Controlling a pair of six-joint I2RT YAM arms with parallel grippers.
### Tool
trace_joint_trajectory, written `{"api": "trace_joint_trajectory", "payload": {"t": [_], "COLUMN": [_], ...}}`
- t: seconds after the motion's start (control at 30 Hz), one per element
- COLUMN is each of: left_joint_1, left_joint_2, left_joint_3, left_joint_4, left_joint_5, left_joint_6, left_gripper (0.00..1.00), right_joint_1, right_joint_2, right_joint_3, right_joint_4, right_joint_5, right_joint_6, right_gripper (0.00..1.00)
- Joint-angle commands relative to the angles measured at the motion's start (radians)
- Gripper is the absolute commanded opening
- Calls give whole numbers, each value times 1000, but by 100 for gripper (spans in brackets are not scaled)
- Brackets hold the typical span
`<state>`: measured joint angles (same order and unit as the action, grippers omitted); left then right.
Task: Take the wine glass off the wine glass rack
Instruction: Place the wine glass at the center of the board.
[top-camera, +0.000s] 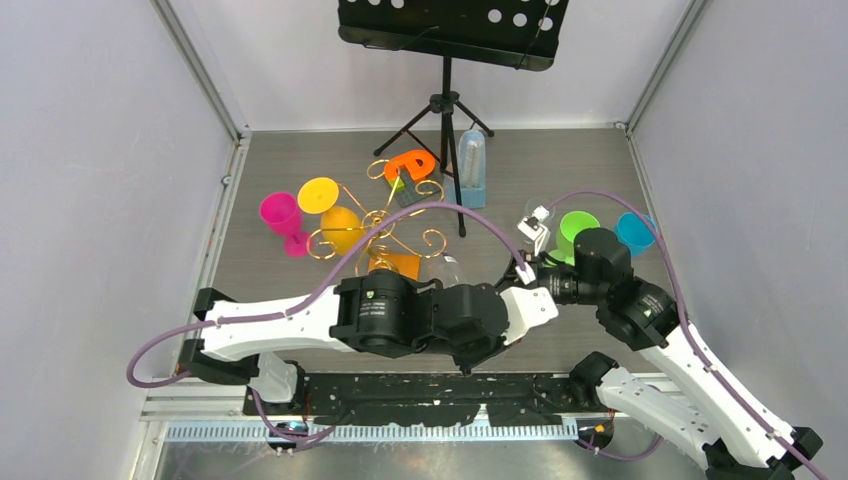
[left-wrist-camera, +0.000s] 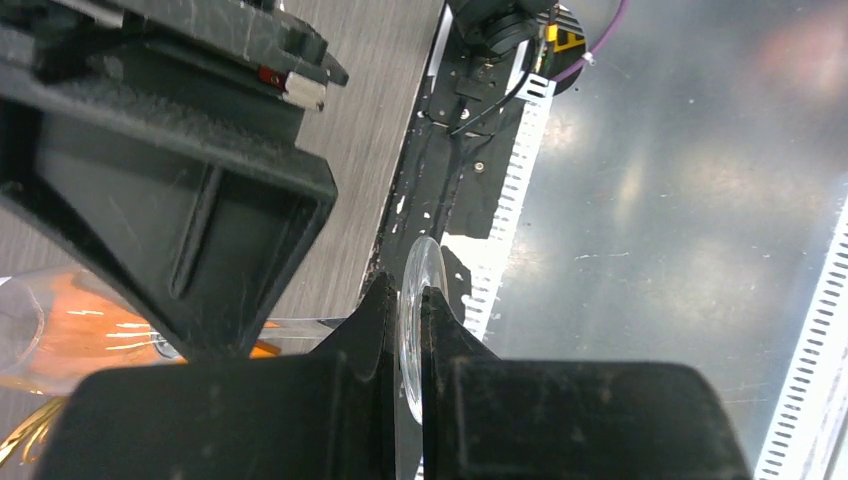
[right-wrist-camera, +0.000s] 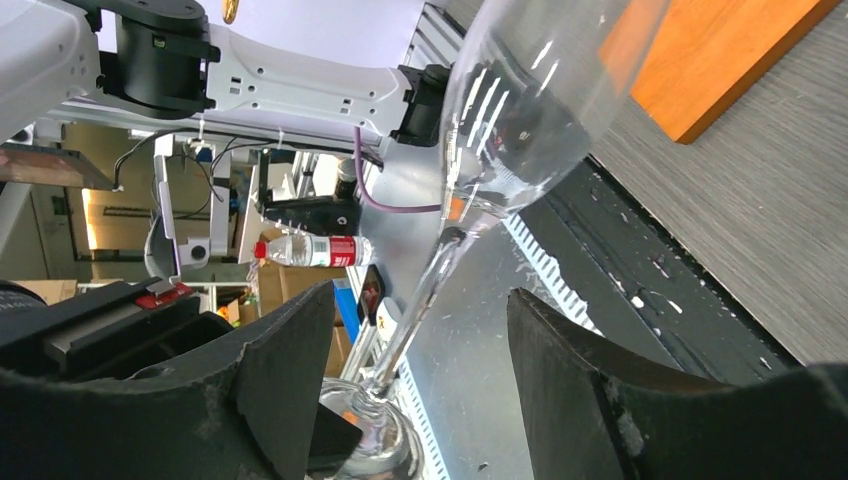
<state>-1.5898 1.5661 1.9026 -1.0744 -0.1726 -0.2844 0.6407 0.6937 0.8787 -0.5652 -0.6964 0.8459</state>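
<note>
The clear wine glass (top-camera: 446, 269) lies nearly sideways, its bowl (right-wrist-camera: 530, 110) beside the orange wooden base (right-wrist-camera: 720, 50) of the wine glass rack (top-camera: 375, 228), a tree of gold wire scrolls. My left gripper (left-wrist-camera: 408, 290) is shut on the rim of the glass's round foot (left-wrist-camera: 418, 262), pinching it edge-on. My right gripper (right-wrist-camera: 418, 300) stands open, its two fingers on either side of the thin stem (right-wrist-camera: 432, 285), which runs closer to the left finger and touches neither. The foot (right-wrist-camera: 385, 440) shows low in the right wrist view.
Pink (top-camera: 283, 215), yellow (top-camera: 319, 194) and orange (top-camera: 342, 228) glasses stand around the rack. Green (top-camera: 576, 229) and blue (top-camera: 634, 232) cups stand at the right. A black tripod music stand (top-camera: 447, 100), an orange piece (top-camera: 411, 163) and a pale blue box (top-camera: 472, 165) are behind.
</note>
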Motion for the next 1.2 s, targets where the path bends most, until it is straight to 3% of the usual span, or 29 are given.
{"api": "trace_joint_trajectory", "payload": {"t": [0.0, 0.37, 0.77, 0.87, 1.13, 1.17], "left_joint_1": [-12, -33, -50, -50, -50, -50], "left_joint_2": [4, 33, 74, 84, 92, 90], "left_joint_3": [47, 65, 68, 64, 44, 39], "left_joint_4": [23, 7, 8, 19, 45, 53], "left_joint_5": [-75, -131, -192, -176, -122, -116], "left_joint_6": [44, 62, 70, 71, 80, 83], "left_gripper": [0, 0, 0, 0, 0, 6], "right_joint_1": [47, 112, 117, 117, 117, 117], "right_joint_2": [21, 72, 59, 50, 14, 10], "right_joint_3": [-13, -40, -94, -105, -109, -108], "right_joint_4": [93, 137, 180, 180, 142, 140], "right_joint_5": [-14, 0, -10, -12, 14, 18], "right_joint_6": [42, 70, 91, 90, 64, 59], "right_gripper": [70, 61, 24, 10, 6, 6]}}
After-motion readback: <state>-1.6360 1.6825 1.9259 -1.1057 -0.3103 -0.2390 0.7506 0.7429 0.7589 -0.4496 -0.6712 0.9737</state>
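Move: The left hand already pinches the wine glass by its foot; the stem's middle lies about 5 cm ahead of that hand, 3 cm to its left and 2 cm lower. From the open right hand, whose fingers point left, the stem is some 4 cm to the left, 2 cm back and about level, with the bowl roughly 3 cm ahead, 7 cm left and 2 cm lower. The gold rack stands about 13 cm ahead and 17 cm left of the right hand, its middle 13 cm lower. The right hand first slides some 2 cm to its left to bring the stem deeper between its open fingers, then sinks to about 3.5 cm below where it began, tipping slightly, and shuts them to pinch the stem just below the bowl. Meanwhile the left hand keeps its pinch on the foot and lowers the glass about 4 cm, easing a little to the right and turning some 10 degrees. ##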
